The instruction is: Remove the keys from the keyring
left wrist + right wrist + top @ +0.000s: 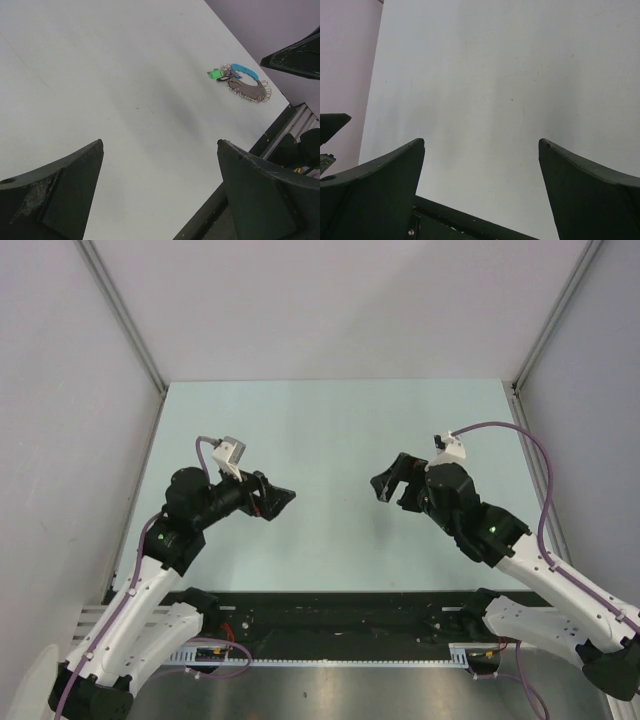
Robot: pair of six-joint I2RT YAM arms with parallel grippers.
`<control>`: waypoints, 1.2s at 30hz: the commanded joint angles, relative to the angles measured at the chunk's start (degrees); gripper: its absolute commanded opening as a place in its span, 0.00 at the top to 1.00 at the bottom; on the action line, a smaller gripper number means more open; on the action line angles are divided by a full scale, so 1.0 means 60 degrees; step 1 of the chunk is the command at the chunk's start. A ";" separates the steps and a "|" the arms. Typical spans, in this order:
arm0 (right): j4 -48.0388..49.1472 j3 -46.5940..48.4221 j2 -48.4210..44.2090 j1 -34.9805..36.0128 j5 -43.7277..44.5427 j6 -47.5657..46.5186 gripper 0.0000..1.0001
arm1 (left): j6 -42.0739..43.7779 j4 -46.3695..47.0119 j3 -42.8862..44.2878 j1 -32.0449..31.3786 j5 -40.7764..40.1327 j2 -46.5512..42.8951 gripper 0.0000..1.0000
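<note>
The keys (246, 86) lie in a small bunch on the pale table (125, 75), near its front edge, with a bright blue piece (245, 71) and a green piece (215, 75) among them. Several thin wire loops fringe the bunch; I cannot pick out the keyring itself. In the top view the bunch is hidden. My left gripper (160, 142) is open and empty, well short of the keys. My right gripper (481, 141) is open over bare table, also empty. From above, the left gripper (283, 498) and right gripper (385, 485) face each other with a gap between them.
Grey walls (330, 300) close the table on three sides. A black rail (340, 615) runs along the near edge by the arm bases. One right-gripper finger (295, 55) hangs above and beyond the keys in the left wrist view.
</note>
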 commanded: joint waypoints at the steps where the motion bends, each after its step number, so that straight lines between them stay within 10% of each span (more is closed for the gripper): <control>1: -0.0077 0.0018 -0.0136 -0.0050 0.0759 0.0463 0.00 | -0.0150 0.0261 -0.0029 0.0030 0.0176 -0.0152 0.00; 17: -0.2860 0.0018 -0.0239 -0.1557 0.3046 0.3247 0.03 | -0.0150 0.0218 -0.0014 0.0030 0.0088 -0.0343 0.00; 26: -0.4562 -0.0069 0.0551 -0.5555 0.2492 0.3352 0.51 | -0.0223 0.0188 0.0001 0.0015 0.0117 -0.0284 0.00; 36: -0.2452 -0.0919 0.2015 -0.8266 0.0338 0.2543 0.53 | -0.0209 0.0100 -0.0014 0.0001 -0.0029 -0.0284 0.00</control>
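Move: The keys on the keyring lie far out to my right hand's right, about 26 cm, only some 2 cm ahead and roughly 20 cm below. Their green tag is nearer, about 20 cm right and 4 ahead; the metal plate's middle is about 30 cm right and 4 back, its blue handle some 32 cm right and 1 ahead. From my left hand the keys are about 46 cm right, 3 ahead and 20 below. I sweep my right hand some 25 cm to the right, nearly level at first, then sinking ever more steeply, about 13 cm in all, until it hovers close above the keys. On the way I swing the wrist about 60 degrees clockwise, tip the fingers further down and narrow them from wide open to about half, touching nothing yet. ##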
